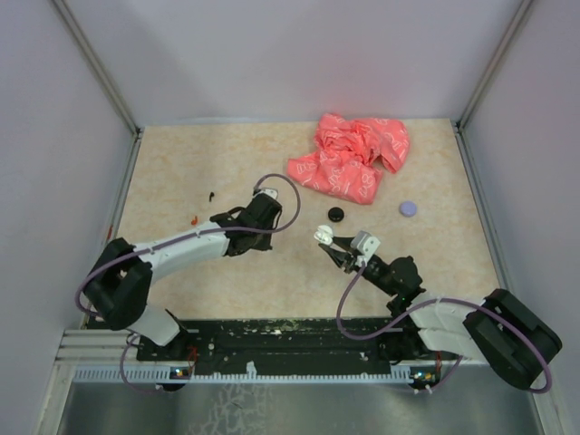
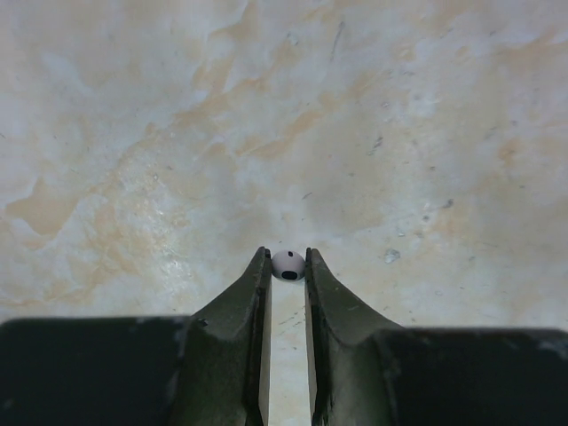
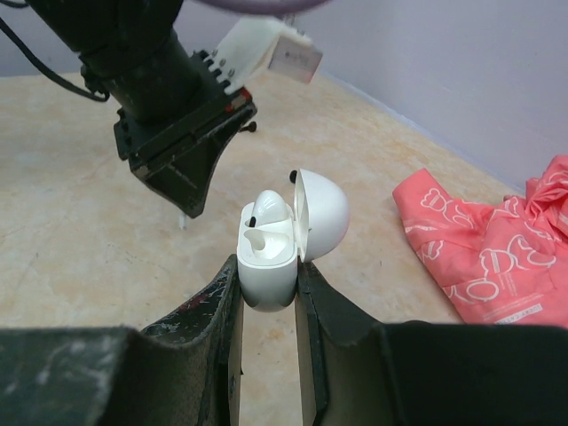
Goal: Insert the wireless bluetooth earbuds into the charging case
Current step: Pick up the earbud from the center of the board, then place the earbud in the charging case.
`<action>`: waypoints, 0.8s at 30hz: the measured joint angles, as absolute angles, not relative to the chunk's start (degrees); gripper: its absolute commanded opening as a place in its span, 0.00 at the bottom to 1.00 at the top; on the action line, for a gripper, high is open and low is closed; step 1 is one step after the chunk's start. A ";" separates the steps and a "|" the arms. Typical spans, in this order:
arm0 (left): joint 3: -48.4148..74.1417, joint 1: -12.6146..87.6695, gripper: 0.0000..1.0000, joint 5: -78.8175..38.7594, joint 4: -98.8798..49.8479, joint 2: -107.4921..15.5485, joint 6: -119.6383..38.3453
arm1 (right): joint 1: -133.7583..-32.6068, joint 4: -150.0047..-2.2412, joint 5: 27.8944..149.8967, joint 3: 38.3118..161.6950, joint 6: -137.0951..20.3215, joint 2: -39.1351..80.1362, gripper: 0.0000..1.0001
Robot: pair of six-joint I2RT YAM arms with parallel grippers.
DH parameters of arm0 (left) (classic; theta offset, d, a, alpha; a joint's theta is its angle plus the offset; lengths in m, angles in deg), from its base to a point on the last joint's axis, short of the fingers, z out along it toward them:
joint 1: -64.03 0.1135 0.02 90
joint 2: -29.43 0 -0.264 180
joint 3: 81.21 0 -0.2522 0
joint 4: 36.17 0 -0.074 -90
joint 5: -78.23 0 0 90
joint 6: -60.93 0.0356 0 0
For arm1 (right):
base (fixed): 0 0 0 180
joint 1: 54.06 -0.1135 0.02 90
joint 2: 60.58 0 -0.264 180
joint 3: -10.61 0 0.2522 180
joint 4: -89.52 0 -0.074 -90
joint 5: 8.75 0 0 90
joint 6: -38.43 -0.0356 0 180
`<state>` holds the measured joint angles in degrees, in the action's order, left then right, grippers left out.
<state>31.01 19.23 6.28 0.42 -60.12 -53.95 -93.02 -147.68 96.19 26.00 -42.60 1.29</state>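
One white earbud point(image 2: 287, 264) with a black spot is pinched between the tips of my left gripper point(image 2: 287, 259), just above the tabletop. In the top view that gripper point(image 1: 243, 237) points down, left of the case. The white charging case point(image 3: 271, 266) has its lid point(image 3: 324, 213) swung open to the right. My right gripper point(image 3: 267, 266) is shut on the case body and holds it upright. A second white earbud point(image 3: 271, 209) sits in the case's far slot, and the near slot is empty. From above, the case point(image 1: 323, 234) shows at the tip of the right gripper point(image 1: 333, 245).
A crumpled pink cloth point(image 1: 352, 156) lies at the back right. A black disc point(image 1: 336, 214) and a pale purple disc point(image 1: 408, 208) rest on the table near it. Tiny dark point(image 1: 210, 194) and reddish point(image 1: 195, 219) bits lie at the left. Walls enclose three sides.
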 measured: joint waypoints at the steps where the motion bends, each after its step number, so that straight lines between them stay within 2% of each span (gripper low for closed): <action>1: 30.40 18.66 0.14 6.78 0.55 -58.94 -53.19 | -93.02 -147.59 96.24 26.00 -42.60 1.29 0.00; 11: 25.66 11.93 0.13 11.28 -1.90 -48.78 -43.96 | -93.02 -147.81 95.84 26.06 -42.80 1.46 0.00; 24: 28.43 3.32 0.13 12.66 -17.66 -40.19 -25.78 | -93.02 -152.00 95.39 28.45 -45.38 6.09 0.00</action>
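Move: My left hand already holds the white earbud just off the board. The charging case, its lid open and one earbud in it, lies roughly 14 cm to its right, 4 cm back and 12 cm higher, still in my right hand's fingertips, about 1 cm ahead, left and above that hand's point. On the board, some 4 cm below my left hand, are the black puck, about 9 cm ahead and 18 cm right, and the black earbud, 13 cm ahead and 3 cm left. Keeping the white earbud pinched, I lift my left hand fast, some 20 cm up and about 8 cm right, towards the case until I am above its level. On the way I swing the fingers up out of their steep downward slant by nearly 40 degrees and turn them clockwise. My right hand keeps its grip on the case and only late edges a centimetre or so up and forward. ##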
